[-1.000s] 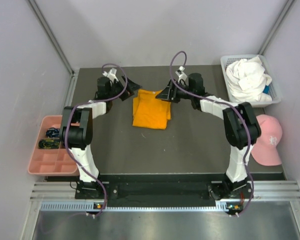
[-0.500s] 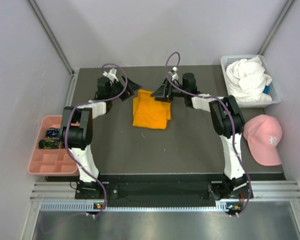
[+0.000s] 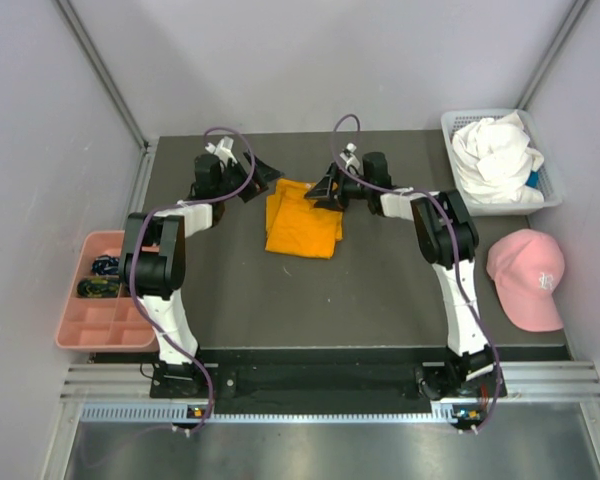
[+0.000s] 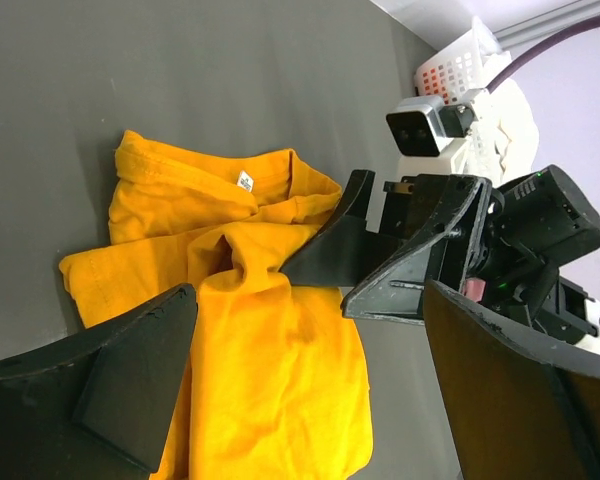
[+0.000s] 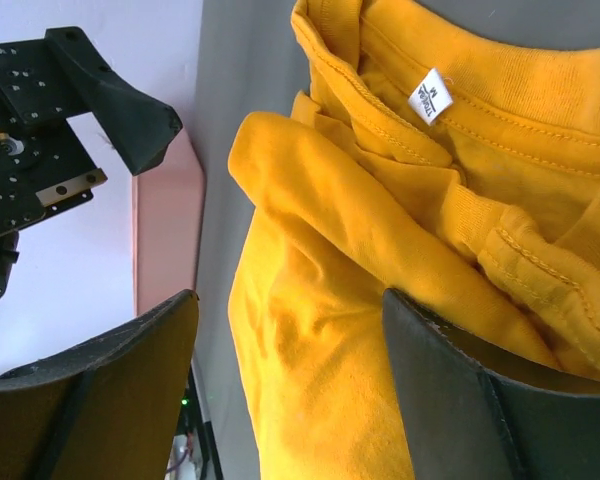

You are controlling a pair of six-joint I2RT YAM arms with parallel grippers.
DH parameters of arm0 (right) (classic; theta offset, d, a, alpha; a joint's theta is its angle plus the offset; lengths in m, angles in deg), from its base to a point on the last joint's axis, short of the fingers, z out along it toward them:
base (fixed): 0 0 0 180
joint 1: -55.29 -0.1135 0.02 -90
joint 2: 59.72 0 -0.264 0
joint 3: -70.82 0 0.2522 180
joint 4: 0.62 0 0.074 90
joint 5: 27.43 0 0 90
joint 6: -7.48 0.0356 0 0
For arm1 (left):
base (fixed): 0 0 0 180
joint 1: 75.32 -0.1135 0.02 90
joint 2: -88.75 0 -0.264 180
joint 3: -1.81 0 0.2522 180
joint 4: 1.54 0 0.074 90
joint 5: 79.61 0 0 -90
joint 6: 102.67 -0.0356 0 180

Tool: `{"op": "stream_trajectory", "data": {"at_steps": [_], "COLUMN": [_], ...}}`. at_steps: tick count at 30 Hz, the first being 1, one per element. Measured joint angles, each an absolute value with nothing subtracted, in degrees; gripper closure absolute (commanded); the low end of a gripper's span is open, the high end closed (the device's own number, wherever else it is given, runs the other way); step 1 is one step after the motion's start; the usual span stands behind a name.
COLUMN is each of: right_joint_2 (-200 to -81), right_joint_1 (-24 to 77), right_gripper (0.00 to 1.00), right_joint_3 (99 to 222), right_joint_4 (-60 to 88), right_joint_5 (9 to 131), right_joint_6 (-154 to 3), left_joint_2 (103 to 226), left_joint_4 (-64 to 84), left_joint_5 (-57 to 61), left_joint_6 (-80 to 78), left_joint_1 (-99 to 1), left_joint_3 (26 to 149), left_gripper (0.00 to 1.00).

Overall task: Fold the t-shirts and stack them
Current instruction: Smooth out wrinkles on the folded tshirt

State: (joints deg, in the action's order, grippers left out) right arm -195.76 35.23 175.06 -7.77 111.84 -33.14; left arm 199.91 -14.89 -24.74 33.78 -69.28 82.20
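The orange t-shirt (image 3: 300,228) lies folded in a rough rectangle at the middle back of the dark table, its collar and label toward the far edge. My left gripper (image 3: 264,177) hovers open just off its upper left corner, the orange t-shirt (image 4: 250,340) showing between the wide jaws. My right gripper (image 3: 325,189) is open at the upper right corner; one of its fingers (image 5: 480,400) touches a fold of the orange t-shirt (image 5: 350,310) and cloth fills the gap. The white t-shirt (image 3: 495,152) lies bunched in the basket.
A white basket (image 3: 548,198) stands at the back right corner. The pink cap (image 3: 525,278) lies right of the table near the wall. A pink compartment tray (image 3: 100,322) with small dark items sits off the left edge. Both arms reach far back.
The right arm has moved down, bringing its gripper from above the orange shirt onto its upper right corner. The left arm has not moved.
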Motion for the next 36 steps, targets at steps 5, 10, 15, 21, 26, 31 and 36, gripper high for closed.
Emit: {"op": "stream_trajectory", "data": {"at_steps": [5, 10, 15, 21, 26, 31, 36], "right_joint_2": [-195.87, -194.71, -190.89, -180.79, -173.14, -170.67, -170.65], "right_joint_1": [35.43, 35.60, 36.52, 37.42, 37.42, 37.42, 37.42], "right_gripper": [0.25, 0.24, 0.24, 0.23, 0.23, 0.23, 0.23], "right_joint_3": [175.67, 175.82, 175.65, 169.90, 162.45, 155.65, 151.85], "right_joint_4": [-6.50, -3.59, 2.11, 5.81, 6.00, 6.46, 8.15], "right_joint_5": [111.17, 109.68, 106.42, 103.49, 102.77, 101.90, 100.94], "right_joint_6": [-33.31, -35.56, -39.67, -43.26, -45.07, -46.38, -47.12], "left_joint_2": [199.91, 199.91, 199.91, 199.91, 199.91, 199.91, 200.37], "left_joint_4": [-14.54, -14.30, -14.23, -14.28, -14.47, -17.73, -23.65], "left_joint_5": [-24.74, -24.78, -25.77, -27.19, -29.88, -33.96, -37.02], "left_joint_6": [33.59, 33.41, 33.24, 32.87, 33.22, 35.99, 39.86], "left_joint_1": [-69.32, -69.34, -69.34, -69.32, -68.73, -65.84, -62.17], "left_joint_3": [82.20, 82.20, 82.20, 81.19, 79.77, 79.55, 79.53], "left_gripper": [0.01, 0.01, 0.01, 0.01, 0.01, 0.01, 0.01]}}
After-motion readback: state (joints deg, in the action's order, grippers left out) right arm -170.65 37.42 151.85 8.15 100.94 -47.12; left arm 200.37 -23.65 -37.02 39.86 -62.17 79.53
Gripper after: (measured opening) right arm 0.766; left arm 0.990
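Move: The folded t-shirt's middle lies about 7 cm back and 4 cm left of the right hand, some 4 cm below, with that hand's fingers in the bunched upper cloth. Its collar is about 4 cm ahead and 5 cm left of the right hand, and the open left gripper hangs roughly 14 cm left, 5 cm ahead and higher. From the left hand the shirt's middle is some 11 cm back, 10 cm right and 11 cm below. Right hand lifts off the t-shirt, arcs 10 cm back-right, sinks; left swings 10 cm right-back above it. ##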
